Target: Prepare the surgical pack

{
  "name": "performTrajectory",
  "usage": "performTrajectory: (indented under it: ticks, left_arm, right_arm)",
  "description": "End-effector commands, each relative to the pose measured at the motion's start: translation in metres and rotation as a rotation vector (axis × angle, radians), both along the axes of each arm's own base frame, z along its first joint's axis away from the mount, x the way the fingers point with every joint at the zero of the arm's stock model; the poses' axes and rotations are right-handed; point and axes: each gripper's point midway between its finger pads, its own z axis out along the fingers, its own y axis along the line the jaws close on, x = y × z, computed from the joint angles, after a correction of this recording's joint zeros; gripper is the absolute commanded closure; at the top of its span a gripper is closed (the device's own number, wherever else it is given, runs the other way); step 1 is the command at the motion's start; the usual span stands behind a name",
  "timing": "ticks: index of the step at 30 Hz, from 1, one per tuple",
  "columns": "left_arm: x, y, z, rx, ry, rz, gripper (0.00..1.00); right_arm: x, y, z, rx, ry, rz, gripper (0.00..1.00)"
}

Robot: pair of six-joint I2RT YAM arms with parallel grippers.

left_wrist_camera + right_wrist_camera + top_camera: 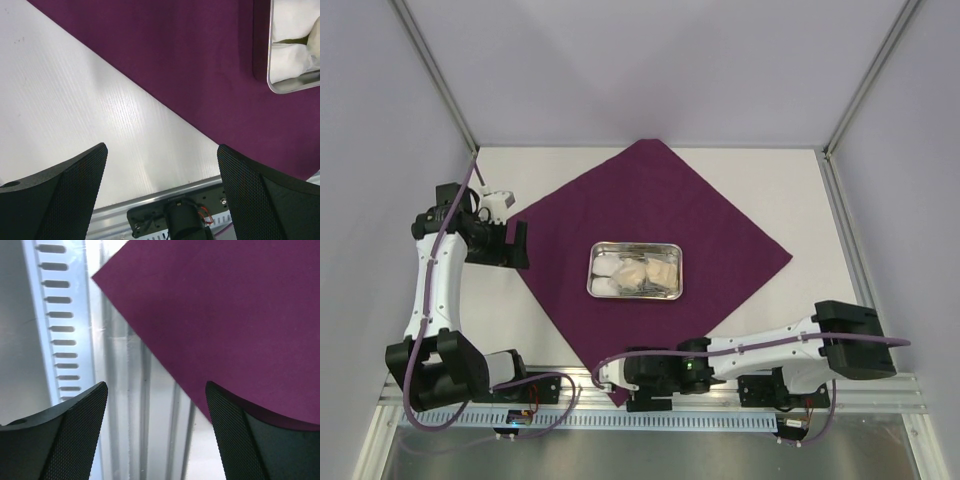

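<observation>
A dark-purple cloth (pixel 720 220) lies spread as a diamond on the white table. At its middle stands a steel tray (pixel 638 244) with white gauze (pixel 611 270), tan packets (pixel 657 270) and thin steel forceps (pixel 650 290) in it. My left gripper (pixel 508 245) hovers open by the cloth's left corner, above bare table beside the cloth (pixel 200 60), and the tray's corner (pixel 295 89) shows at upper right. My right gripper (pixel 632 385) stands open at the cloth's near corner (pixel 240 305), with nothing between its fingers.
The slotted metal rail (pixel 720 415) runs along the near table edge under the right gripper. Grey walls with metal posts (pixel 440 75) close in the back and sides. White tabletop (pixel 790 190) shows around the cloth.
</observation>
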Motion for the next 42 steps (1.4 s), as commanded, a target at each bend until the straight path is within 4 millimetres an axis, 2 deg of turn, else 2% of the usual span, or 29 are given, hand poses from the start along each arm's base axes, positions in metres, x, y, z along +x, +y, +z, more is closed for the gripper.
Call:
performTrajectory:
  ticks: [1,3,6,10,11,12,16,17,18,23,26,30,33,36,39,40,42]
  left_arm:
    - [-0.002,-0.002,0.017,-0.002,-0.053,-0.012,0.00]
    - [-0.004,-0.002,0.017,-0.003,-0.053,-0.014,0.00]
    - [-0.005,-0.001,0.017,0.006,-0.052,-0.016,0.00]
    - [-0.004,0.000,0.015,0.006,-0.049,-0.014,0.00]
    - [-0.003,-0.001,0.015,0.003,-0.049,-0.014,0.00]
    - [-0.003,-0.001,0.014,0.001,-0.048,-0.016,0.00]
    - [0.000,-0.001,0.014,-0.001,-0.048,-0.014,0.00]
    - [0.001,-0.001,0.014,0.000,-0.049,-0.014,0.00]
    - [0.000,-0.001,0.014,0.000,-0.048,-0.015,0.00]
    - [0.002,0.000,0.017,0.007,-0.060,-0.018,0.00]
    - [0.005,-0.001,0.019,-0.002,-0.067,-0.020,0.00]
    - [0.008,0.000,0.020,-0.002,-0.067,-0.020,0.00]
    - [0.009,0.000,0.018,-0.002,-0.062,-0.024,0.00]
    - [0.010,0.001,0.014,-0.001,-0.056,-0.024,0.00]
    - [0.011,0.001,0.012,-0.003,-0.053,-0.023,0.00]
    - [0.011,0.001,0.012,-0.005,-0.050,-0.024,0.00]
    - [0.012,0.001,0.012,-0.006,-0.050,-0.024,0.00]
  right_arm:
    - [0.026,0.015,-0.005,0.019,-0.171,0.047,0.21]
    - [0.031,0.018,-0.017,-0.018,-0.201,0.057,0.28]
    - [0.037,0.026,-0.025,-0.024,-0.239,0.068,0.31]
    - [0.044,0.039,-0.026,-0.006,-0.252,0.064,0.41]
    - [0.046,0.042,-0.026,-0.002,-0.255,0.059,0.48]
    - [0.046,0.046,-0.023,0.007,-0.252,0.057,0.52]
    - [0.055,0.043,-0.025,-0.005,-0.257,0.053,0.72]
    - [0.056,0.043,-0.024,-0.004,-0.259,0.050,0.81]
    - [0.057,0.042,-0.021,-0.005,-0.261,0.055,0.83]
    - [0.060,0.048,0.005,0.066,-0.258,0.058,0.84]
    - [0.068,0.049,0.013,0.084,-0.245,0.036,0.84]
    - [0.081,0.047,0.022,0.093,-0.232,0.018,0.72]
    - [0.077,0.047,0.027,0.086,-0.213,0.051,0.67]
    - [0.072,0.047,0.019,0.079,-0.189,0.070,0.72]
    - [0.076,0.047,0.012,0.053,-0.207,0.062,0.83]
    - [0.077,0.046,0.008,0.040,-0.206,0.058,0.98]
    - [0.083,0.048,0.009,0.050,-0.207,0.026,0.99]
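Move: The near corner of the purple cloth, hanging out over the metal rail, lies about 7 cm to the right hand's left, some 2 cm back and 4 cm below it. The steel tray on the cloth stands about 27 cm ahead and 3 cm to the left, 3 cm lower; its gauze pads are roughly 26 cm ahead and 10 cm left. From the left hand the corner lies some 25 cm back, 23 cm right and 16 cm down. The right fingers, open at first, come to pinch the cloth near its close corner: the hand dips about 3 cm while going forward and left, half closes and holds there. Then it draws the cloth another 5 cm forward towards the tray, rising some 3 cm as the fingers shut fully on it. ##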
